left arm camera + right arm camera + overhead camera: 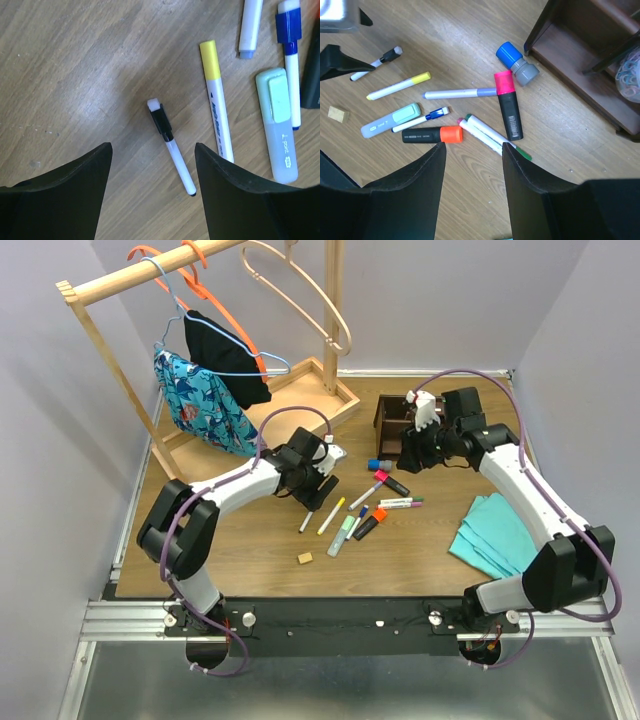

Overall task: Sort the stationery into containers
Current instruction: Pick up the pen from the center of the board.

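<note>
A slim white marker with a black cap [172, 150] lies on the wooden table between the fingers of my left gripper [152, 146]. The jaws are open and touch nothing. Beside it lie a yellow-capped marker [218, 105], a pale green highlighter [278, 125] and a blue-capped pen [290, 60]. My right gripper [474, 146] hangs open and empty above an orange-capped highlighter [432, 135], two white markers [490, 132] and a pink-capped highlighter [507, 102]. The dark wooden organizer [580, 55] stands at the upper right. A tan eraser [305, 558] lies apart, near the front.
A folded teal cloth [497, 535] lies under the right arm. A pale wooden clothes rack [300, 390] with hangers and garments fills the back left. A blue and grey round item [516, 62] lies by the organizer. A clear round tub of small coloured things sits inside it.
</note>
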You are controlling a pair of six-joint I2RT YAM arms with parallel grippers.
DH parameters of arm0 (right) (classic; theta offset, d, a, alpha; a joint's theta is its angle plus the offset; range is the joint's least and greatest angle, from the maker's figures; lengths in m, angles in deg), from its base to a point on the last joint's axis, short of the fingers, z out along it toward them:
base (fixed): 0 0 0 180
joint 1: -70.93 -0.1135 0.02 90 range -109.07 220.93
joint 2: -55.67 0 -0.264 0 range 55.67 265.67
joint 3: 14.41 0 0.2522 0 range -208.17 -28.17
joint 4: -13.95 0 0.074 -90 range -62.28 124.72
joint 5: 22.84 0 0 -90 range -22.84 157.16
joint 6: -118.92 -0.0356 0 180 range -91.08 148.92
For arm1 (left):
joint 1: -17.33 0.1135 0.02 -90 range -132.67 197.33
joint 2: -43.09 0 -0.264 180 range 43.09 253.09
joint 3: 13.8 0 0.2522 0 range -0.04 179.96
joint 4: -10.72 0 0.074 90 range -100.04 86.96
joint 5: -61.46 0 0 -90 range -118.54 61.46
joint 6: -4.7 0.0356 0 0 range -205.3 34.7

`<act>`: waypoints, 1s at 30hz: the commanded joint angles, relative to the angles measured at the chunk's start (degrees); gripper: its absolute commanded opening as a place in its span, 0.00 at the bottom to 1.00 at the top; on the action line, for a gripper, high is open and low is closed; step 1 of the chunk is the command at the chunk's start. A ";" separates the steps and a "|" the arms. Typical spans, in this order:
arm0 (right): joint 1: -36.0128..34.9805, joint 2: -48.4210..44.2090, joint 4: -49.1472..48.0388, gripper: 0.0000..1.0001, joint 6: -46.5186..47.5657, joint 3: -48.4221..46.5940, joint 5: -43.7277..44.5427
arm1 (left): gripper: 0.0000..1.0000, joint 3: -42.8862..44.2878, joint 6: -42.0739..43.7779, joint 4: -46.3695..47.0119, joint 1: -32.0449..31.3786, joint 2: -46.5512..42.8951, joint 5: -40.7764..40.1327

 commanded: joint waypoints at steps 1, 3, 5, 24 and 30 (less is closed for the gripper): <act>0.12 -2.63 -1.62 0.57 -0.43 0.82 1.80 | 0.73 3.46 -2.97 -2.06 -0.29 2.91 -2.51; 0.13 -3.16 -1.97 0.57 -0.52 1.43 2.06 | 0.71 3.90 -3.49 -1.97 -0.38 4.23 -3.12; 0.13 -3.69 -2.32 0.57 -0.52 1.70 2.24 | 0.69 4.34 -3.49 -1.97 -0.38 5.54 -3.74; 1.97 -7.21 -2.41 0.57 -0.34 3.28 5.66 | 0.00 7.50 -2.89 -5.57 -3.80 10.30 -3.57; 3.46 -7.38 -1.97 0.56 -0.08 2.14 8.56 | 0.00 20.93 0.02 -12.16 -3.80 5.46 3.36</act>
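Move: The black-capped pen lies just below my left hand, its middle about 2 cm back, 1 cm to the right and 4 cm down. At that same depth, the yellow-capped pen is some 5 cm farther right than the black pen, the light-blue highlighter roughly 7 cm right and 5 cm nearer me than the black pen, and the eraser about 10 cm straight back from it. From my right hand the black pen is about 24 cm left, 6 cm back and 16 cm down. I lower my left hand about 3.5 cm, easing forward a little at first, then back again and some 2 cm to the right, onto the cap end of the black pen. My part-open fingers shut fully and pinch the cap, then I start up about 2 cm. My empty right hand, still open, backs off roughly 3 cm to the right and slightly up. ##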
